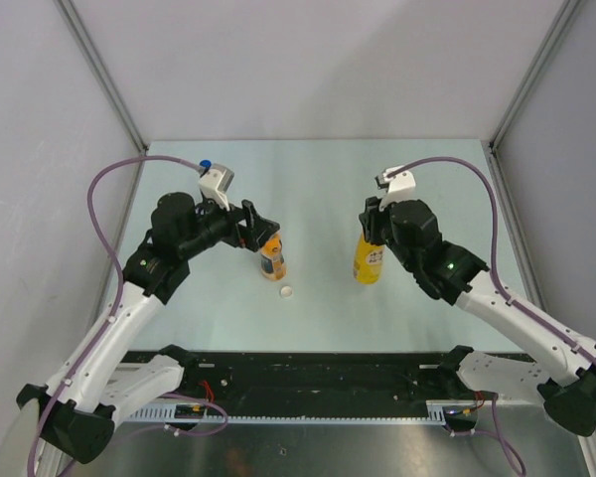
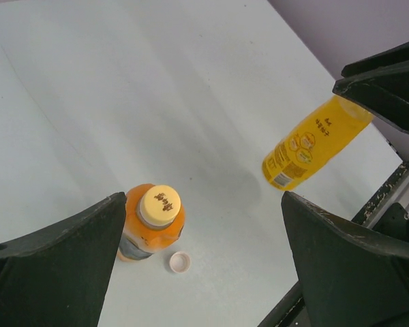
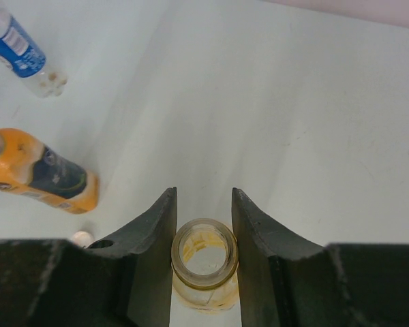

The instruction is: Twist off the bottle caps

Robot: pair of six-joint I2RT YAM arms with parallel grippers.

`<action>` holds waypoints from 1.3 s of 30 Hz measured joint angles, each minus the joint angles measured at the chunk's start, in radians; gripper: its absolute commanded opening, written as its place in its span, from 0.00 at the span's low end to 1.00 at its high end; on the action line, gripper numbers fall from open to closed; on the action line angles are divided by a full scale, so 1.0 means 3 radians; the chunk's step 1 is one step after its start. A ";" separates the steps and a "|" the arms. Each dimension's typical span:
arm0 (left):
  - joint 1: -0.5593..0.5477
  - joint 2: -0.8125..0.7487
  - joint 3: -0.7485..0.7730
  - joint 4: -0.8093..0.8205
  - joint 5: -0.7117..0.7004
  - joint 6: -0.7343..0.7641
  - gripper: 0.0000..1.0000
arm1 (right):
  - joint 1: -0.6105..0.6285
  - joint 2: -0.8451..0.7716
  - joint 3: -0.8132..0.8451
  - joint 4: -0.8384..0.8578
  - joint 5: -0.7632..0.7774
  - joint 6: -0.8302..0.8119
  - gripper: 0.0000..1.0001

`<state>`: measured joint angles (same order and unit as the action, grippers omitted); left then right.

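Note:
My right gripper (image 3: 203, 204) is shut on the bare neck of the tall yellow bottle (image 3: 204, 255), whose mouth is open with no cap on it. That bottle (image 1: 368, 260) hangs just above the table right of centre, under the right gripper (image 1: 371, 231). A loose white cap (image 1: 286, 292) lies on the table beside the shorter orange bottle (image 1: 272, 256). The orange bottle (image 2: 153, 228) carries its yellow cap (image 2: 159, 206). My left gripper (image 2: 203, 201) hangs open above it, fingers wide, holding nothing. The clear bottle with a blue label (image 3: 24, 54) stands farther back; its blue cap (image 1: 206, 164) shows behind the left wrist.
The table (image 1: 318, 179) is pale and bounded by grey walls at the back and sides. A black rail (image 1: 308, 373) runs along the near edge between the arm bases. The loose white cap (image 2: 180, 261) sits just on the near side of the orange bottle.

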<state>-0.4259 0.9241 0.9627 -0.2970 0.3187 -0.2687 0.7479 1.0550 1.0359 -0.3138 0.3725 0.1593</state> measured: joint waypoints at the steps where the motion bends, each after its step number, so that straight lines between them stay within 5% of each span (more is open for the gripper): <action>1: 0.0010 -0.0001 -0.0006 -0.0013 0.0003 0.0013 0.99 | 0.0029 0.0000 -0.0055 0.0083 0.0072 -0.0028 0.00; 39: 0.0062 -0.0483 -0.0376 -0.0094 -0.0272 0.0287 0.99 | -0.0490 0.0885 -0.0584 0.1867 0.0338 -0.0284 0.00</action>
<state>-0.4072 0.7792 0.8497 -0.3252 0.2371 -0.1825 0.6010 1.3205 0.8608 0.2462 0.4740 0.0742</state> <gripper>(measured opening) 0.994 0.376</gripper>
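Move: The right hand already holds the opened yellow bottle by its neck; the open table it is taken to lies about 10 cm ahead, 2 right and 28 below. From that hand, the orange bottle is some 18 cm left and 4 ahead. From the left hand, the orange bottle stands about 5 cm straight ahead and 18 below, the loose cap 3 right and 28 below, the blue-capped bottle 19 ahead, 12 left. Right hand, still pinching the yellow bottle, carries it about 9 cm forward and down; the open left eases left. ##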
